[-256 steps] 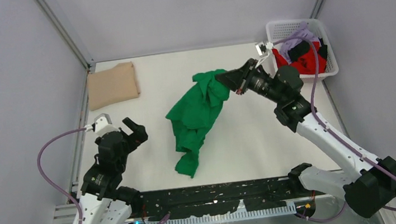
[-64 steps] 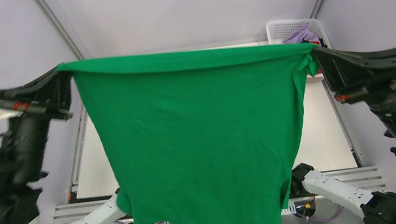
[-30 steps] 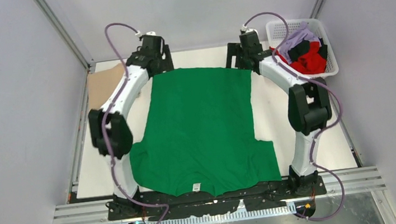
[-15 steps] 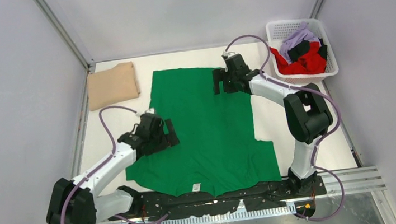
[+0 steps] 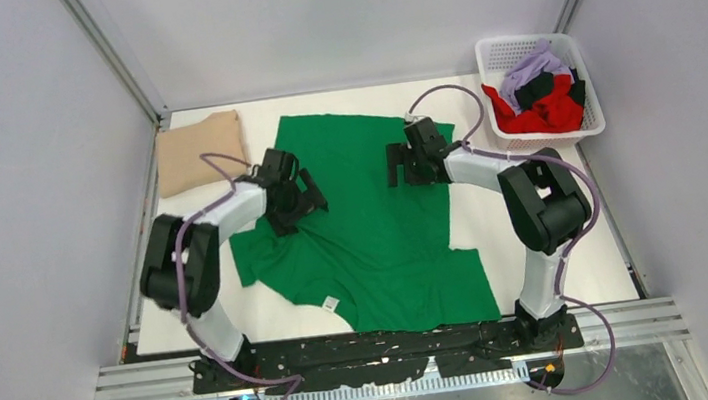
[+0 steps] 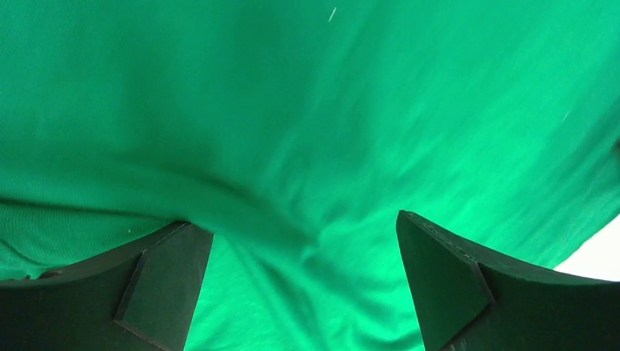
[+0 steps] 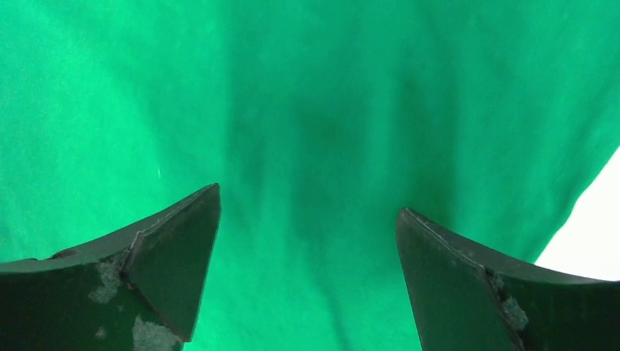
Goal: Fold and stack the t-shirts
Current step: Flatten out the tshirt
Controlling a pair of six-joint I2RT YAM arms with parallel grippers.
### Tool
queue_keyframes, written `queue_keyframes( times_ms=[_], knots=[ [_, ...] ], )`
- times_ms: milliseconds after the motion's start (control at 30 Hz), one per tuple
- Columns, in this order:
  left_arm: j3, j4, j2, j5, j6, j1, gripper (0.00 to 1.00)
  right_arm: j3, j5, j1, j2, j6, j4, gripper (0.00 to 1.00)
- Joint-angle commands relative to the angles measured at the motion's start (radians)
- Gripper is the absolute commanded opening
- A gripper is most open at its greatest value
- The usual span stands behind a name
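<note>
The bright green t-shirt lies spread on the white table, rumpled along its near-left side, its small white label facing up. My left gripper is low over the shirt's left part, open. In the left wrist view the fingers stand wide apart over wrinkled green cloth. My right gripper hovers over the shirt's far right part, also open. Its fingers are spread above smooth green cloth. A folded tan t-shirt lies at the far left.
A white lattice basket at the far right corner holds red, lilac and black shirts. Bare white table shows to the right of the green shirt. Metal frame posts stand at both far corners.
The left gripper has moved slightly farther away over the shirt's left part. The shirt's near-left side has bunched inward, its label shifting away. The right gripper moved slightly nearer.
</note>
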Motion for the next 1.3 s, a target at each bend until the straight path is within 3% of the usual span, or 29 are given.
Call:
queue_keyframes(
  times_ms=[0,133,233,300,367,467,567,700,867,1033,1267],
  knots=[
    [0.348,-0.159,0.240,-0.080,0.046,0.023,1.00,-0.155,-0.014,0.004,-0.100,0.101,0.018,0.95],
    [0.863,-0.370,0.551,-0.063,0.064,0.030,1.00,-0.352,-0.035,0.055,-0.237,0.198,0.053,0.95],
    [1.268,-0.450,0.775,0.047,0.057,0.028,1.00,-0.459,-0.081,0.175,-0.341,0.226,0.037,0.95],
    [1.436,-0.442,0.890,0.128,0.043,0.027,0.99,-0.505,-0.132,0.277,-0.383,0.220,0.045,0.95],
    [1.500,-0.396,0.949,0.213,0.024,0.025,0.99,-0.525,-0.191,0.365,-0.405,0.206,0.050,0.95],
    [1.393,-0.311,0.900,0.222,0.023,0.024,0.99,-0.513,-0.238,0.416,-0.420,0.177,0.033,0.95],
    [1.235,-0.223,0.797,0.215,0.068,0.024,0.99,-0.476,-0.189,0.421,-0.451,0.134,-0.009,0.95],
    [1.157,-0.262,0.669,0.200,0.158,0.024,0.99,-0.400,-0.143,0.408,-0.511,0.089,-0.018,0.96],
    [0.902,-0.251,0.425,0.114,0.247,0.024,0.99,-0.331,-0.119,0.259,-0.533,0.095,-0.062,0.96],
    [0.540,-0.105,0.163,0.087,0.243,0.019,0.99,-0.344,-0.076,0.118,-0.518,0.105,-0.068,0.95],
    [0.262,-0.024,0.115,0.191,0.208,0.016,0.99,-0.267,0.034,-0.035,-0.344,0.101,-0.072,0.95]
  ],
)
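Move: Under both hands lies the green t-shirt, its middle some 11 cm to the left hand's right and 4 cm back, about 1 cm below the fingertips. Its collar label is about 22 cm back from the left hand and 3 cm right; the folded tan cloth lies about 17 cm ahead and 17 cm left. From the right hand, the shirt's middle is roughly 10 cm back and 9 cm left, about 1 cm down; the laundry basket stands some 17 cm ahead and 27 cm right. Sweeping opposite ways with open fingers resting on the shirt, the left hand pushes it about 24 cm forward and some 10 cm right while the right hand drags it 22 cm back and then also left, turning some 25 degrees counter-clockwise. Both then lift clear, the left drawing back, the right heading forward and right as its turn unwinds. ##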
